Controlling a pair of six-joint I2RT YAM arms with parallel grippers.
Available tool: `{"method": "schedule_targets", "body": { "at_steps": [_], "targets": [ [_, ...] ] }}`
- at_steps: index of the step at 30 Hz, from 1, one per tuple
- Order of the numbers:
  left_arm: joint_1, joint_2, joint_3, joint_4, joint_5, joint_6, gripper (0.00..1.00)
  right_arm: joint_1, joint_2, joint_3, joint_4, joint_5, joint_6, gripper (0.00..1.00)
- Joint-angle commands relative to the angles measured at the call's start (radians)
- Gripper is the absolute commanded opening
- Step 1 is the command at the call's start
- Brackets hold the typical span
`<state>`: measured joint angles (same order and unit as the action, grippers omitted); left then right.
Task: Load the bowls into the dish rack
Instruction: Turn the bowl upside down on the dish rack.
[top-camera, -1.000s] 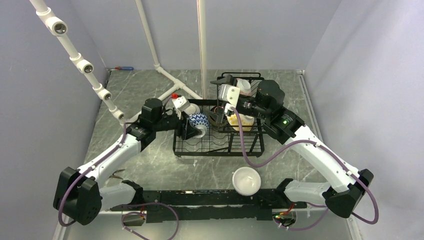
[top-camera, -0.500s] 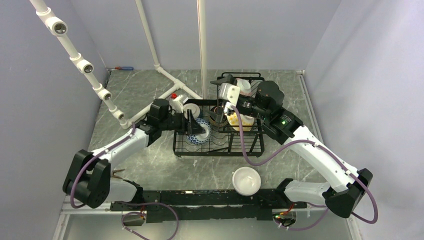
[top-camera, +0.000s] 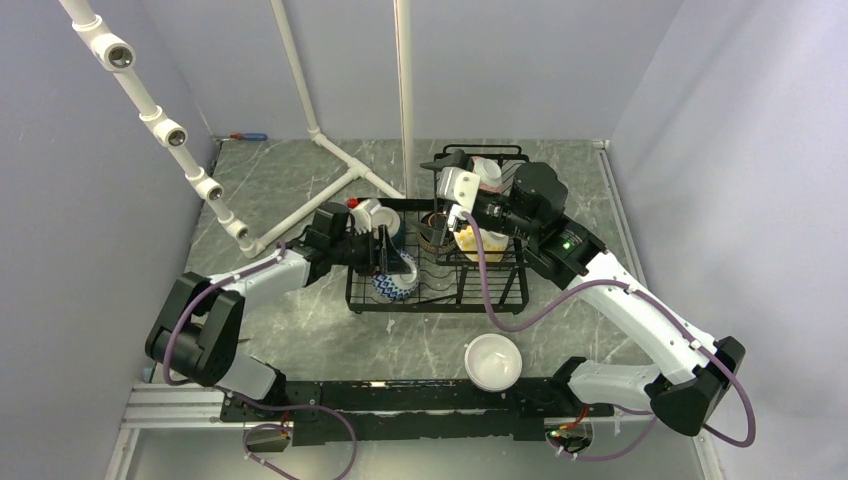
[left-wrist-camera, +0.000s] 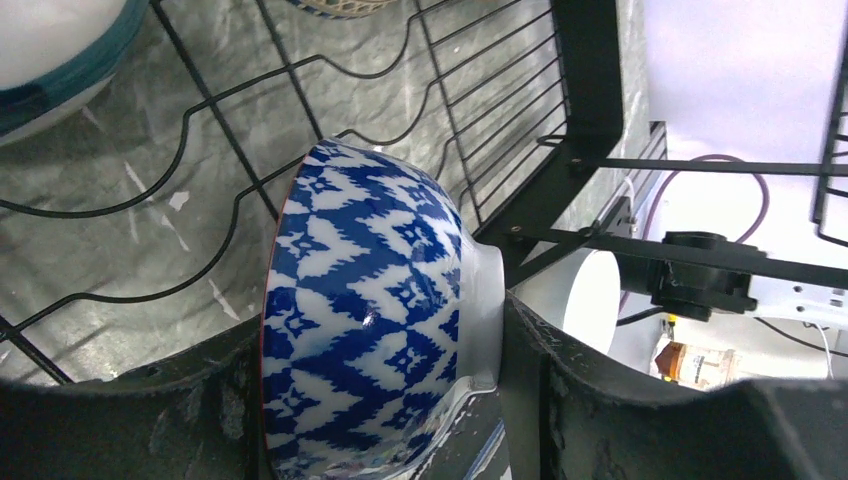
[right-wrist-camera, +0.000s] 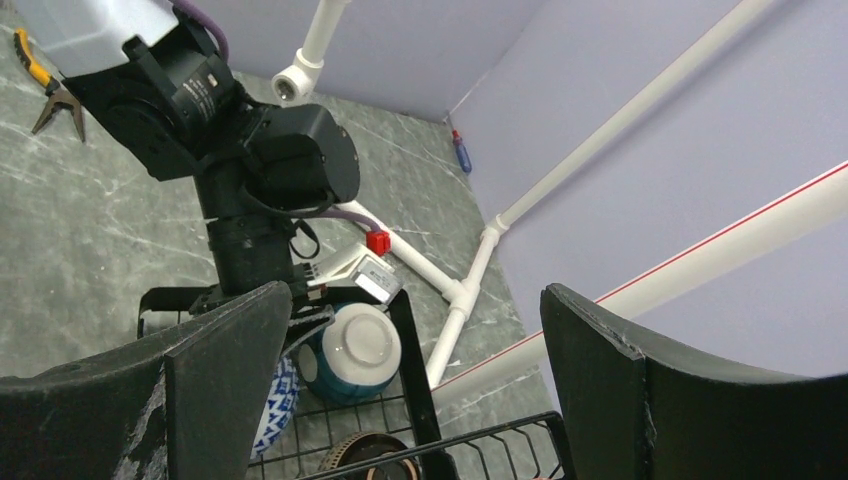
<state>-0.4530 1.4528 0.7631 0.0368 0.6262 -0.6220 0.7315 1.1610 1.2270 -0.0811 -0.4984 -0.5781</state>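
My left gripper (top-camera: 389, 262) is shut on a dark blue-patterned bowl (top-camera: 396, 286), gripped on edge between rim and foot. In the left wrist view the bowl (left-wrist-camera: 365, 320) stands down among the wires of the black dish rack (left-wrist-camera: 590, 90). Next to it in the lower tray sits a teal-and-white bowl (top-camera: 381, 217), foot up. A brown-rimmed bowl (top-camera: 435, 229) and a yellow one (top-camera: 476, 244) are also in the rack (top-camera: 500, 296). My right gripper (top-camera: 449, 220) hangs open and holding nothing above the rack's middle. A plain white bowl (top-camera: 493, 360) lies on the table in front.
A pale bowl (top-camera: 489, 172) sits in the raised basket at the back. White pipe frame (top-camera: 340, 165) runs behind and left of the rack. Pliers (top-camera: 238, 346) lie near the left arm's base, a screwdriver (top-camera: 248, 136) by the back wall.
My left arm has lowered the blue-patterned bowl into the rack's lower tray, tipping it onto its edge. The right arm has stayed still.
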Motion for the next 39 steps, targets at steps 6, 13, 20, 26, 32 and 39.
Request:
{"method": "schedule_targets", "body": {
  "at_steps": [6, 13, 20, 26, 32, 39],
  "targets": [
    [0.002, 0.070, 0.088, -0.035, 0.005, 0.087, 0.03, -0.004, -0.020, -0.004, 0.031, 0.001, 0.012, 1.00],
    [-0.004, 0.090, 0.132, -0.172, -0.061, 0.146, 0.26, -0.003, -0.021, -0.006, 0.033, 0.009, 0.011, 1.00],
    [-0.024, 0.085, 0.147, -0.242, -0.136, 0.187, 0.57, -0.004, -0.019, -0.006, 0.032, 0.012, 0.015, 1.00],
    [-0.054, 0.084, 0.180, -0.317, -0.215, 0.227, 0.68, -0.005, -0.023, -0.007, 0.032, 0.011, 0.016, 1.00],
    [-0.056, 0.076, 0.193, -0.347, -0.253, 0.248, 0.94, -0.006, -0.026, -0.010, 0.030, 0.006, 0.014, 1.00],
    [-0.069, 0.057, 0.237, -0.426, -0.325, 0.292, 0.94, -0.006, -0.029, -0.014, 0.029, 0.004, 0.015, 1.00]
  ]
}}
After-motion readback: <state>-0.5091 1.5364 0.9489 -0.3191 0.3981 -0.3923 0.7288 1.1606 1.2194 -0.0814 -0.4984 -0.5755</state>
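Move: The left hand holds the blue-and-white bowl foot-up above its place at the near left of the rack's lower tier; that spot lies about 2 cm back, straight below by some 6 cm. From this hand the teal bowl sits roughly 9 cm ahead and 2 cm left, the brown bowl about 6 cm ahead and 8 cm right, both some 6 cm lower. From the right hand the spot is about 7 cm left, 3 cm back and 33 cm below. The left hand lowers the blue-and-white bowl about 2 cm towards the lower tier's wires, then stays nearly level, still clasping it between rim and foot while rolling so that its fingers, pointing right, tip steadily further down, some 20 degrees in all. Near the end it opens the fingers almost fully to let go, sinking another centimetre and easing 1 to 2 cm left, with the open fingers still around the bowl. ##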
